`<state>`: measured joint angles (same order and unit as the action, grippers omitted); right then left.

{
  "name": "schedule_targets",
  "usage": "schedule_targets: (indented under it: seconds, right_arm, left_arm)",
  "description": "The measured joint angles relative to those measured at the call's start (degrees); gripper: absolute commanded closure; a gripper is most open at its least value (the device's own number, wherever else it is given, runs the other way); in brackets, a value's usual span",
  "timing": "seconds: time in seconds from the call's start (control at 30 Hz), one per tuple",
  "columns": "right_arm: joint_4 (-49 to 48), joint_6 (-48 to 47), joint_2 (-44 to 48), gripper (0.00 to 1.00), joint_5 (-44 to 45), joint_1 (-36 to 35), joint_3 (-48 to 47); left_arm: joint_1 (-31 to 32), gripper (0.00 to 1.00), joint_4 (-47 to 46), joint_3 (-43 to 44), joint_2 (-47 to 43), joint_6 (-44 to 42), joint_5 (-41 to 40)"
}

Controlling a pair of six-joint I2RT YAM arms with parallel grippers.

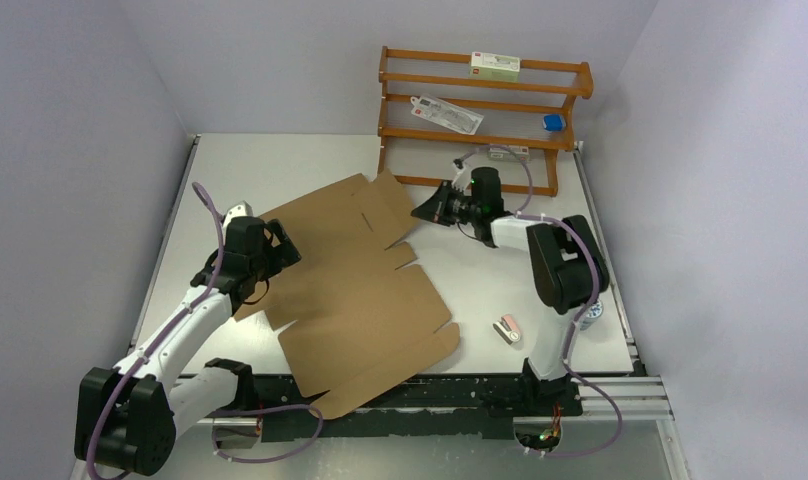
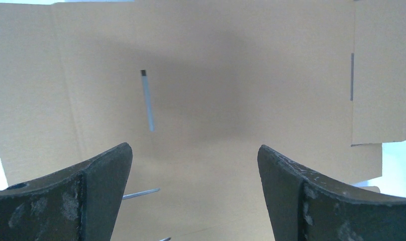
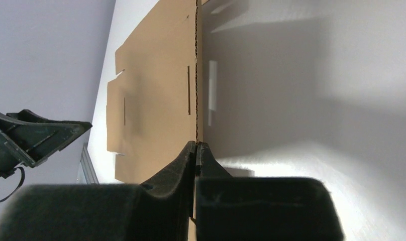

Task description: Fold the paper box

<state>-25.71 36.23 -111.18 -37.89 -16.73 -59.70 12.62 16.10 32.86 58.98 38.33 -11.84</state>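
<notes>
The paper box (image 1: 360, 290) is a flat brown die-cut cardboard sheet with flaps and slits, lying across the middle of the table and overhanging its near edge. My right gripper (image 1: 427, 210) is at the sheet's far right flap. In the right wrist view it (image 3: 196, 145) is shut on the cardboard's (image 3: 156, 90) edge, seen edge-on. My left gripper (image 1: 280, 250) is at the sheet's left side. In the left wrist view it (image 2: 193, 148) stands wide open over the cardboard (image 2: 216, 90), with nothing between its fingers.
A wooden rack (image 1: 480, 160) stands at the back right, holding a white-green carton (image 1: 494, 66), a flat packet (image 1: 446, 114) and a small blue item (image 1: 553, 122). A small pink-white object (image 1: 509, 329) lies on the table near the right arm's base.
</notes>
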Motion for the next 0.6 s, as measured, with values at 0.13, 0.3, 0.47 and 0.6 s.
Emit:
schedule_targets:
  seconds: [0.13, 0.3, 0.47, 0.6]
  right_arm:
    - [0.79, -0.15, 6.95, 0.99, 1.73, 3.21, 6.08]
    - [2.58, -0.31, 17.38, 0.99, 5.18, 7.43, 13.94]
    - [7.43, -1.75, 26.73, 0.99, 11.10, 10.47, 18.49]
    - [10.38, -3.10, 32.00, 0.99, 15.30, 11.02, 21.11]
  left_arm:
    - [-0.02, 0.00, -0.42, 0.87, -0.07, -1.11, 1.84]
    - [-0.07, 0.00, -0.90, 3.52, 2.43, -2.56, 4.15]
    - [-1.09, 0.00, -1.36, 8.61, 7.45, -4.81, 8.13]
    - [-3.43, 0.00, -1.62, 13.27, 12.09, -6.93, 12.63]
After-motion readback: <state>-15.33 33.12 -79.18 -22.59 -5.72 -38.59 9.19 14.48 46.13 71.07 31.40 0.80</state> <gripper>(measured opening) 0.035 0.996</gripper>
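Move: The right hand already pinches the raised right-hand edge of the flat paper box near its far end, with the sheet's middle about 14 cm back, 14 cm left and 6 cm below. The rack's lower rail is some 14 cm ahead and 13 cm right of this hand, the stapler about 22 cm back and 21 cm right. From the open left hand, the box's middle is around 17 cm right, 3 cm back and 7 cm below, and its left flap roughly 9 cm left and 2 cm ahead. Keeping its fingers shut on the box's edge, the right hand hauls it about 13 cm to the right, also drawing back and rising some 4 cm each, while the wrist turns roughly 25 degrees clockwise so that the whole sheet swings round with it. The left hand, fingers still wide open above the cardboard, goes about 5 cm forward while lifting and easing a little right, and turns some 10 degrees clockwise to follow the sheet's swing. ##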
